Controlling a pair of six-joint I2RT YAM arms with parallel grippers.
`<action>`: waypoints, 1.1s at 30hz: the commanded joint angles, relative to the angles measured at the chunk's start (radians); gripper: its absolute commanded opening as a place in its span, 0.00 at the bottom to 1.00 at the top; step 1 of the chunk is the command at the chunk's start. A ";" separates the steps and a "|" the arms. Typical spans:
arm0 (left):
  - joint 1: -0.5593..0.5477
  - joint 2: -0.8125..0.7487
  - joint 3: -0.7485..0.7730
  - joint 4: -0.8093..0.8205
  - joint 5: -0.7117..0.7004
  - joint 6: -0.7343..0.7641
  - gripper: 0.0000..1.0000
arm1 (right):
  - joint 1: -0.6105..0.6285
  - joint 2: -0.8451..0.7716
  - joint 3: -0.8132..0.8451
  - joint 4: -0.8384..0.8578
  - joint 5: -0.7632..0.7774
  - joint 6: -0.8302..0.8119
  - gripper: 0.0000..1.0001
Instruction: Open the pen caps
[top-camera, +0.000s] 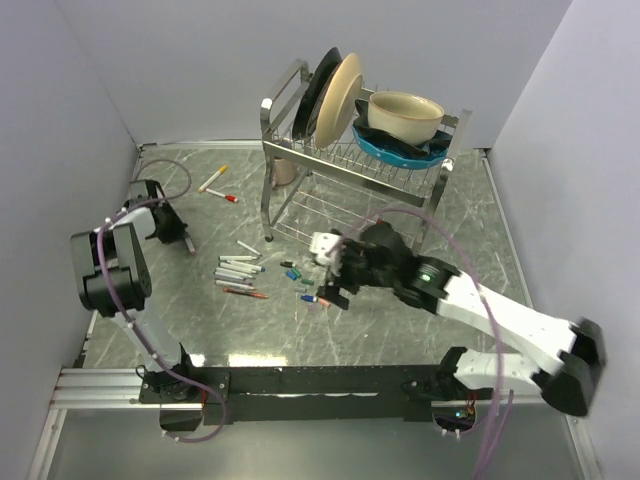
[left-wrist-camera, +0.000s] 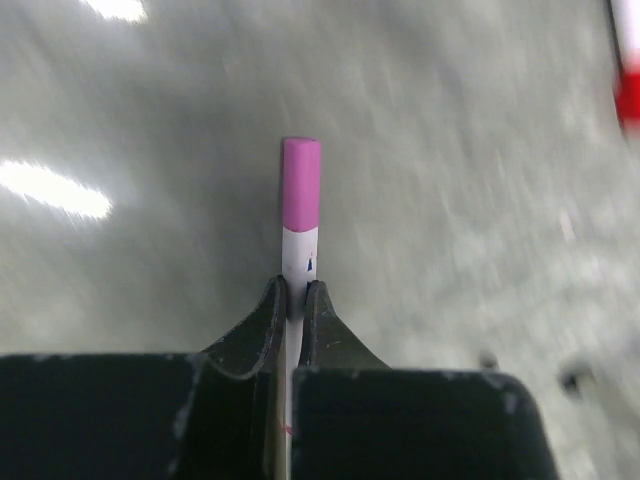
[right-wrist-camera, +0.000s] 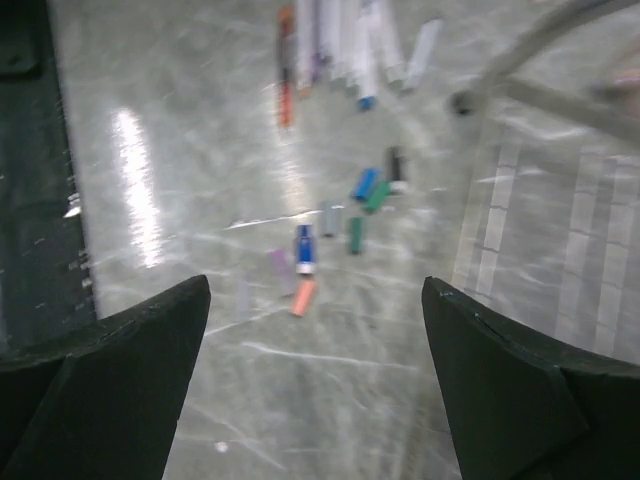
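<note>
My left gripper (left-wrist-camera: 297, 290) is shut on the white barrel of a pen (left-wrist-camera: 299, 255). Its pink cap (left-wrist-camera: 301, 185) sticks out past the fingertips, still on the pen, above the grey table. From above, the left gripper (top-camera: 187, 241) sits at the table's left side. My right gripper (right-wrist-camera: 316, 290) stands open and empty over loose pen caps: a blue one (right-wrist-camera: 304, 245), an orange one (right-wrist-camera: 303, 297), a green one (right-wrist-camera: 355, 235) and others further off. In the top view the right gripper (top-camera: 333, 292) hovers by those caps (top-camera: 305, 288).
A row of white pens (top-camera: 240, 270) lies mid-table, left of the loose caps. Two more pens, one yellow-capped (top-camera: 213, 178) and one red-capped (top-camera: 226, 197), lie at the back left. A metal dish rack (top-camera: 300, 200) holding plates and bowls stands at the back centre, close behind the right arm.
</note>
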 joint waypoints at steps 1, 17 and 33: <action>-0.008 -0.188 -0.121 0.056 0.203 -0.098 0.01 | 0.000 0.149 0.082 -0.116 -0.230 0.005 0.93; -0.121 -0.781 -0.570 0.169 0.522 -0.297 0.01 | 0.005 0.110 0.022 -0.082 -0.318 -0.051 1.00; -0.655 -0.871 -0.704 0.155 0.711 -0.402 0.01 | 0.018 -0.151 -0.286 0.025 -0.381 -0.561 1.00</action>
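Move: The left hand already grips the pink-capped pen low over the table, with the right gripper it is being taken to about 45 cm to its right, 22 cm back and 18 cm higher. The row of uncapped pens lies some 17 cm right and 10 cm back from the left hand, the loose caps about 35 cm right and 12 cm back, both some 2 cm lower. From the right hand the pink-capped pen is about 45 cm left, 22 cm ahead and 18 cm below. The left hand keeps its pinch on the pink-capped pen and sweeps it right some 26 cm, back nearly as far and up about 10 cm, towards the right gripper, rolling its left side down and turning clockwise. The empty right hand, fingers staying wide open, first dips about 5 cm, then draws back towards the robot, swinging some 25 degrees counter-clockwise, without touching the pen yet. ##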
